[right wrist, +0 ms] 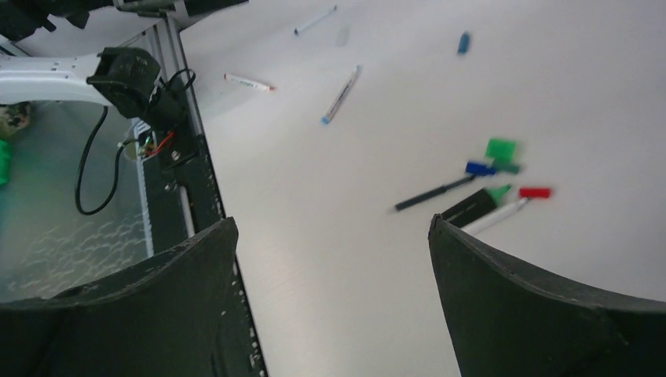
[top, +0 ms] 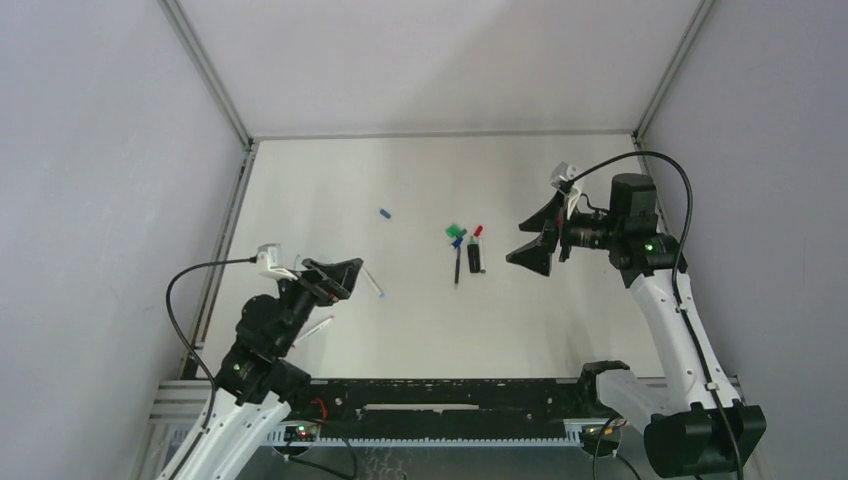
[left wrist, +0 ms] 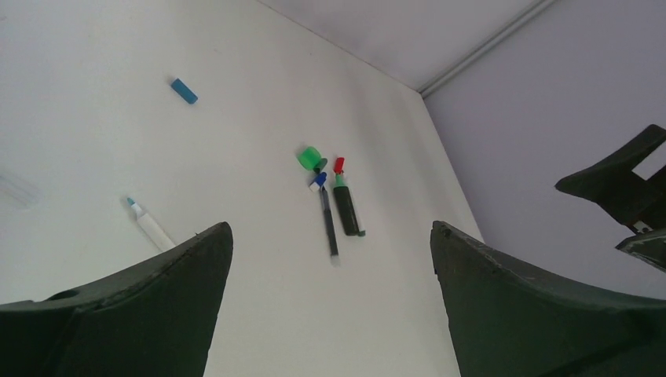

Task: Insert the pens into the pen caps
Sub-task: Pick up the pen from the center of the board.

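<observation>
A cluster lies mid-table: a green cap (top: 452,231), a blue cap (top: 458,241) at the end of a slim dark pen (top: 457,264), a red cap (top: 478,231), and a thick black marker (top: 474,258). A lone blue cap (top: 385,213) sits further left. A white pen with a blue tip (top: 372,283) lies just right of my left gripper (top: 350,275), which is open and empty. Another white pen (top: 315,330) lies near the left arm. My right gripper (top: 520,240) hovers open right of the cluster. The wrist views show the black marker (left wrist: 346,210) (right wrist: 471,208) and both grippers (left wrist: 330,234) (right wrist: 333,224) holding nothing.
A metal rail (top: 225,245) lines the table's left edge and grey walls enclose the back and sides. The black base bar (top: 450,400) runs along the near edge. One more white pen (right wrist: 316,20) lies far off in the right wrist view.
</observation>
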{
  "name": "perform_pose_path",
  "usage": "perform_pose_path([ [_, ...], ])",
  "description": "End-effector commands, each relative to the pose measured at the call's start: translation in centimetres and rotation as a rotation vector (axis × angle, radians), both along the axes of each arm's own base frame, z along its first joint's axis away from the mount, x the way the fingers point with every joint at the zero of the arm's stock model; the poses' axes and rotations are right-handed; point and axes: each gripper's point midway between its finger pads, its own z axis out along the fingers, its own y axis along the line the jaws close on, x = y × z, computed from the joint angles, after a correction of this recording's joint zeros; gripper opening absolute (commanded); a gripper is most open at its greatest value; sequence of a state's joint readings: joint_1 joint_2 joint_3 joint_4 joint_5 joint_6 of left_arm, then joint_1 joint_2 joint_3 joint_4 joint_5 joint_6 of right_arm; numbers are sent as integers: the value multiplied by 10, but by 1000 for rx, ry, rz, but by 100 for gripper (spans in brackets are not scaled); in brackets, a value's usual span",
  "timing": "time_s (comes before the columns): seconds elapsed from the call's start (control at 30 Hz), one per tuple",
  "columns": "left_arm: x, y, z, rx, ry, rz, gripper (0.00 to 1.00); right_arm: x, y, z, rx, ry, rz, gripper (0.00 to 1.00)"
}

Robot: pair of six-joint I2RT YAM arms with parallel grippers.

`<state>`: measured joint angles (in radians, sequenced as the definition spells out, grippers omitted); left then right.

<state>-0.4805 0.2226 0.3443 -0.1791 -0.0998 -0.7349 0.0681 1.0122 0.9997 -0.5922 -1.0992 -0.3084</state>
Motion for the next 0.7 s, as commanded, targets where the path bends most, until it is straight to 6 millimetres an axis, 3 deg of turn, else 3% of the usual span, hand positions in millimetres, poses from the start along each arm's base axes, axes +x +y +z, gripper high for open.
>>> perform_pose_path([
  [0.0, 5, 6, -3, -41, 12, 54, 100, 5, 4, 33, 36, -113, 16, 100],
  [0.27, 19, 1, -39, -8, 193, 90, 91, -1, 2, 0, 36, -55, 5, 100],
  [0.5, 46, 5, -76, 143, 374, 191, 71, 14, -8, -14, -23, -32, -85, 99],
  [0.67, 66, 10, -88, 228, 475, 278, 51, 18, -6, -21, -42, -19, -90, 98],
])
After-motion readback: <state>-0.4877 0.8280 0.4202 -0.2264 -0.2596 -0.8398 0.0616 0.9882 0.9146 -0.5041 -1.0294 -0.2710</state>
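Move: The white pen with the blue end lies some 11 cm ahead of the left hand, about 2 cm to its right and 20 cm below. On the same table, the blue cap is about 20 cm beyond this pen and 2 cm right of it, and the red-tipped pen some 15 cm nearer and 15 cm left of it. From the right hand the white pen is about 10 cm ahead, 41 cm left and 25 cm below. The left hand drops about 12 cm towards the white pen, easing forward, tipping down some 30 degrees, fingers half closing. ##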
